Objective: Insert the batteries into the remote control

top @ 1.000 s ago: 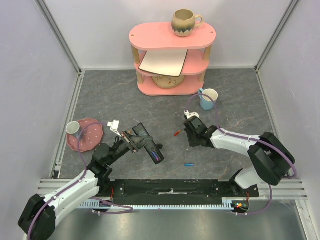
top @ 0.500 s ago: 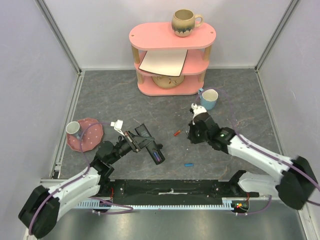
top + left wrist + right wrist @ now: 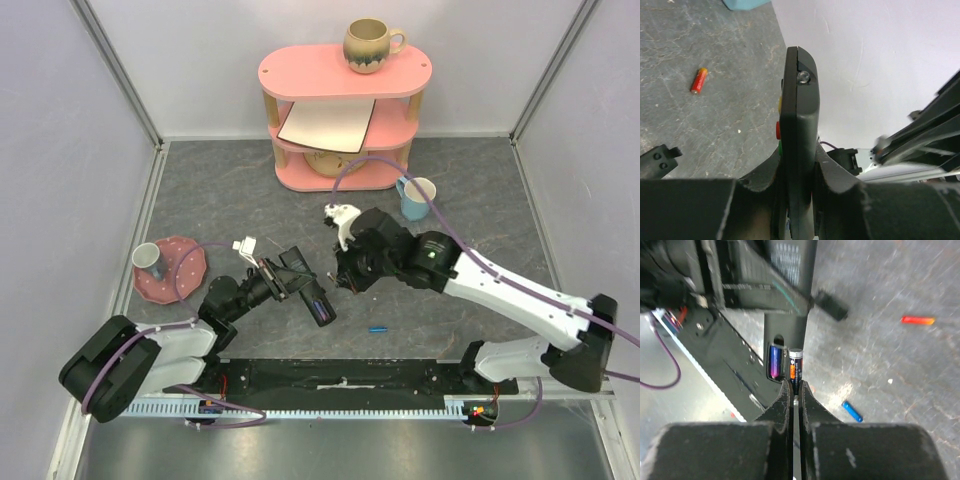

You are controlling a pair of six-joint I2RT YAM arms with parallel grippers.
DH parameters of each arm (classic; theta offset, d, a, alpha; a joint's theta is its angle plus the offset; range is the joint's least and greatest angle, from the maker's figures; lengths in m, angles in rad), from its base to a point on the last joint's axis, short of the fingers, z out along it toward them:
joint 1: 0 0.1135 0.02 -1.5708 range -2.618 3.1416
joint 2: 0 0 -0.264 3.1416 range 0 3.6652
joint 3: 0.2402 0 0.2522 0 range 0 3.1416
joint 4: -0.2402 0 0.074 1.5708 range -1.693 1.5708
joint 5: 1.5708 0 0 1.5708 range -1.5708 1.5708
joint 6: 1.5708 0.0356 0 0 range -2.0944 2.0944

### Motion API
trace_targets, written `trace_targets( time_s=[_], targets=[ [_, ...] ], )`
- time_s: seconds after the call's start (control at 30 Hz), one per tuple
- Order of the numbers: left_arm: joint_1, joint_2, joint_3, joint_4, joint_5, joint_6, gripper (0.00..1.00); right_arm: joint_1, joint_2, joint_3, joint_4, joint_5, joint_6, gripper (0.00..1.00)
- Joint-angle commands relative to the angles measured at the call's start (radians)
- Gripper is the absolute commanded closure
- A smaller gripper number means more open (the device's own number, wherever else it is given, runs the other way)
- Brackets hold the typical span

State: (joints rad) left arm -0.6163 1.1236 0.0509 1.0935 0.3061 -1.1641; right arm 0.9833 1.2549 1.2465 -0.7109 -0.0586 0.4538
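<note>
My left gripper [image 3: 278,281] is shut on the black remote control [image 3: 308,294] and holds it above the table. In the left wrist view the remote [image 3: 799,115] stands edge-on between the fingers [image 3: 832,175], coloured buttons facing left. My right gripper [image 3: 795,388] is shut on one of the batteries [image 3: 795,369], dark with an orange label and a silver end. That cell's tip sits right beside the remote's open compartment. Another battery [image 3: 774,362], purple, lies in that compartment. From above, the right gripper [image 3: 340,281] is just right of the remote.
A small bright blue cylinder [image 3: 377,328] and a red cylinder [image 3: 917,319] lie loose on the table. A pink plate [image 3: 180,280] with a cup stands at the left. A blue mug [image 3: 418,197] and a pink shelf [image 3: 343,75] are behind.
The right jaws closed on a battery, and the right arm swung left with it to the remote. The left arm shifted slightly right, still holding the remote.
</note>
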Motion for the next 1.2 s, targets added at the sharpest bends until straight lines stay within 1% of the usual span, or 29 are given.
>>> trace_targets(
  time_s=[0.0, 0.27, 0.4, 0.53, 0.7, 0.8, 0.93, 1.17],
  targets=[
    [0.003, 0.028, 0.026, 0.183, 0.018, -0.063, 0.98, 0.032, 0.063, 0.048, -0.128, -0.064, -0.017, 1.00],
    [0.003, 0.045, 0.027, 0.178, -0.041, -0.114, 0.98, 0.072, 0.136, 0.123, -0.203, -0.057, -0.014, 1.00],
    [0.001, 0.057, 0.017, 0.157, -0.088, -0.190, 0.98, 0.089, 0.161, 0.133, -0.220, -0.055, -0.009, 1.00],
    [-0.002, 0.035, 0.003, 0.114, -0.128, -0.241, 0.98, 0.091, 0.204, 0.154, -0.260, -0.044, -0.014, 1.00],
    [-0.005, -0.037, 0.000, 0.008, -0.157, -0.233, 0.98, 0.091, 0.228, 0.183, -0.286, -0.032, -0.023, 1.00],
    [-0.007, -0.074, 0.000, -0.020, -0.160, -0.223, 0.98, 0.091, 0.248, 0.198, -0.294, -0.029, -0.024, 1.00],
    [-0.008, -0.097, -0.006, -0.027, -0.160, -0.215, 0.98, 0.089, 0.270, 0.221, -0.303, -0.029, -0.026, 1.00],
    [-0.014, -0.094, -0.011, -0.018, -0.160, -0.209, 0.98, 0.091, 0.301, 0.238, -0.312, -0.033, -0.035, 1.00]
  ],
)
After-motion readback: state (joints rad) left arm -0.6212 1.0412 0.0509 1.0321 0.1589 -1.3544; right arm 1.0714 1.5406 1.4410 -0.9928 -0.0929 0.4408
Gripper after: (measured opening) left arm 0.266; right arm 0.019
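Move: Back and below the right hand, which already holds the dark-and-orange battery, lies the remote's open battery bay: about 5 cm back, 2 cm to its left and some 9 cm down. On the table 22 cm below this hand, the blue battery lies about 4 cm back and 11 cm to its right, and the red battery about 14 cm ahead and 5 cm to its right. From the left hand, which grips the remote, the bay is some 7 cm back, 5 cm to its right and about level. Bringing the held battery to the open bay, the right hand sinks about 5 cm and draws back some 3 cm, quickly at first and then creeping, its fingers tipping more steeply down and staying shut on the battery. The left hand keeps its grip on the remote and eases it up and forward and slightly left by a couple of centimetres, turning it about 10 degrees. ##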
